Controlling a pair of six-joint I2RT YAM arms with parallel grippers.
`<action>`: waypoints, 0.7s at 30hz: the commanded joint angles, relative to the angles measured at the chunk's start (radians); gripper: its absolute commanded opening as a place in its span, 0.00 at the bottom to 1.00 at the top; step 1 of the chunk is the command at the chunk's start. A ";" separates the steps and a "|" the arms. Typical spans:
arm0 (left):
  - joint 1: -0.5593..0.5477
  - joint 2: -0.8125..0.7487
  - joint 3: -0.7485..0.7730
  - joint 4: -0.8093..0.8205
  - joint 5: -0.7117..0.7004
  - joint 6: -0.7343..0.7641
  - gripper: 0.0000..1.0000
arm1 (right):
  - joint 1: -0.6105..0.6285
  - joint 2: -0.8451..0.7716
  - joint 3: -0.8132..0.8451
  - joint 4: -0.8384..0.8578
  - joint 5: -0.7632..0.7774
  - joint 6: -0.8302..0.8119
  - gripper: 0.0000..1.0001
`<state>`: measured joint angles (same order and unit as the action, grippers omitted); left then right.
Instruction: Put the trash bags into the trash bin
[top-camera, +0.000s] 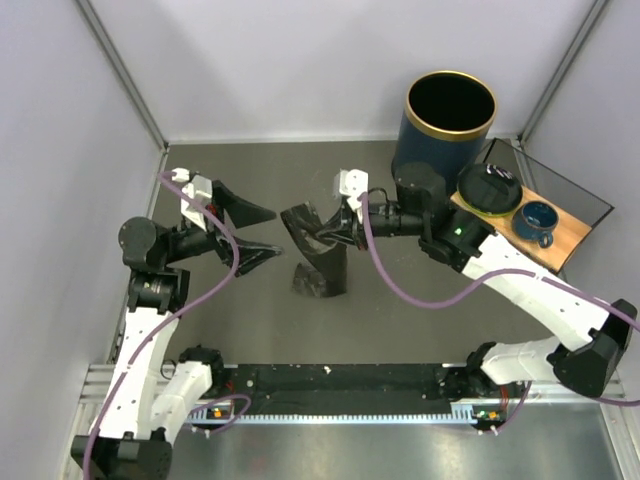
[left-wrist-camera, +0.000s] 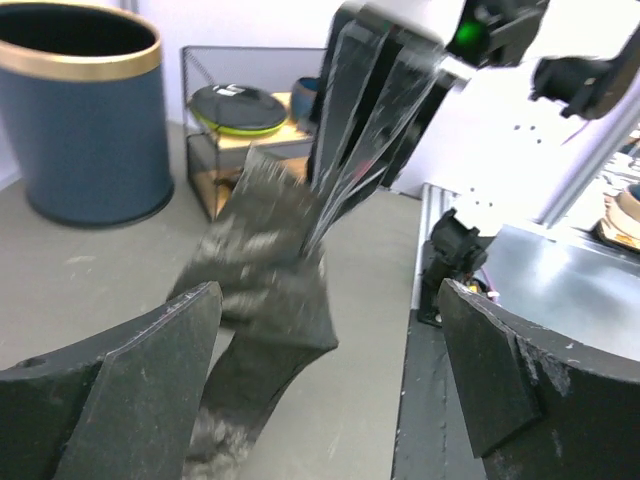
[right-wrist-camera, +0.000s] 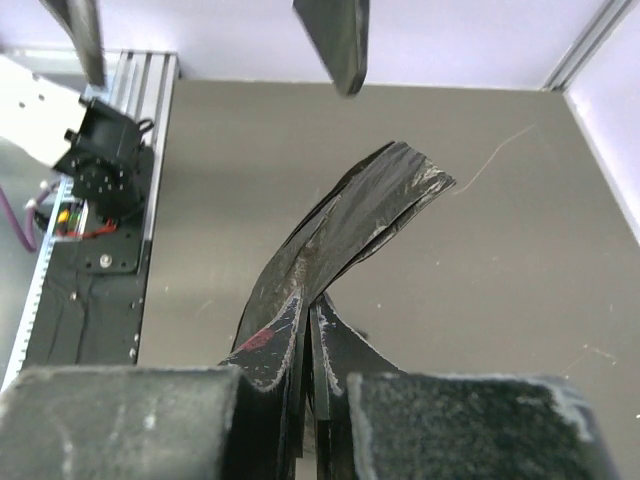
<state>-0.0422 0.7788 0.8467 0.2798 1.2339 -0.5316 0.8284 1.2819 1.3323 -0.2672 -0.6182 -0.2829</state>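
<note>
The trash bag (top-camera: 318, 270) is a crumpled strip of glossy black film over the middle of the table, its lower end hanging above the surface. My right gripper (top-camera: 330, 238) is shut on its upper part, and the right wrist view shows the film (right-wrist-camera: 345, 235) pinched between the closed right gripper (right-wrist-camera: 312, 335) and curling away from it. My left gripper (top-camera: 268, 232) stands wide open just left of the bag, holding nothing. From the left wrist, the bag (left-wrist-camera: 265, 270) hangs beyond the open left gripper (left-wrist-camera: 330, 360). The navy, gold-rimmed trash bin (top-camera: 448, 120) stands upright at the back right.
A wire shelf with a wooden top (top-camera: 565, 235) stands right of the bin, carrying a black round object (top-camera: 488, 188) and a small blue cup (top-camera: 537, 220). A black rail (top-camera: 340, 385) runs along the near edge. Pale walls close in the left, back and right.
</note>
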 joint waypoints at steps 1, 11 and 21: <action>-0.090 0.025 0.005 0.187 -0.083 -0.120 0.93 | 0.008 -0.108 -0.048 0.108 -0.052 -0.052 0.00; -0.137 0.042 -0.057 0.123 -0.241 -0.129 0.87 | 0.072 -0.168 -0.102 0.115 0.132 -0.108 0.00; -0.257 0.114 -0.043 0.243 -0.249 -0.222 0.31 | 0.127 -0.185 -0.165 0.189 0.209 -0.121 0.00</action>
<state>-0.2596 0.8524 0.7715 0.3939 0.9836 -0.7147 0.9375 1.1126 1.1629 -0.1471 -0.4374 -0.3981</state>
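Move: The trash bag hangs from the right fingers, and its free upper end sticks out towards the open left hand, some 5 cm to that hand's right, about 1 cm ahead and a little lower. Counted from the right fingertips, that free end is about 3 cm to the left, 1 cm ahead and 2 cm up. The bin is roughly 30 cm ahead of the right fingertips and 27 cm to their right, its middle about 18 cm lower. The left hand, fingers wide open, reaches right about 4 cm towards the right fingertips, first slightly back and up, then forward and down, rolling some 15 degrees about its fingers, and only at the end starts closing on the bag's free end just beyond the right gripper. The right hand stays shut on the bag and, after a slight dip, lifts it a few centimetres and lowers it part-way again while drawing back about 2.5 cm and a little right, rolling gently. ##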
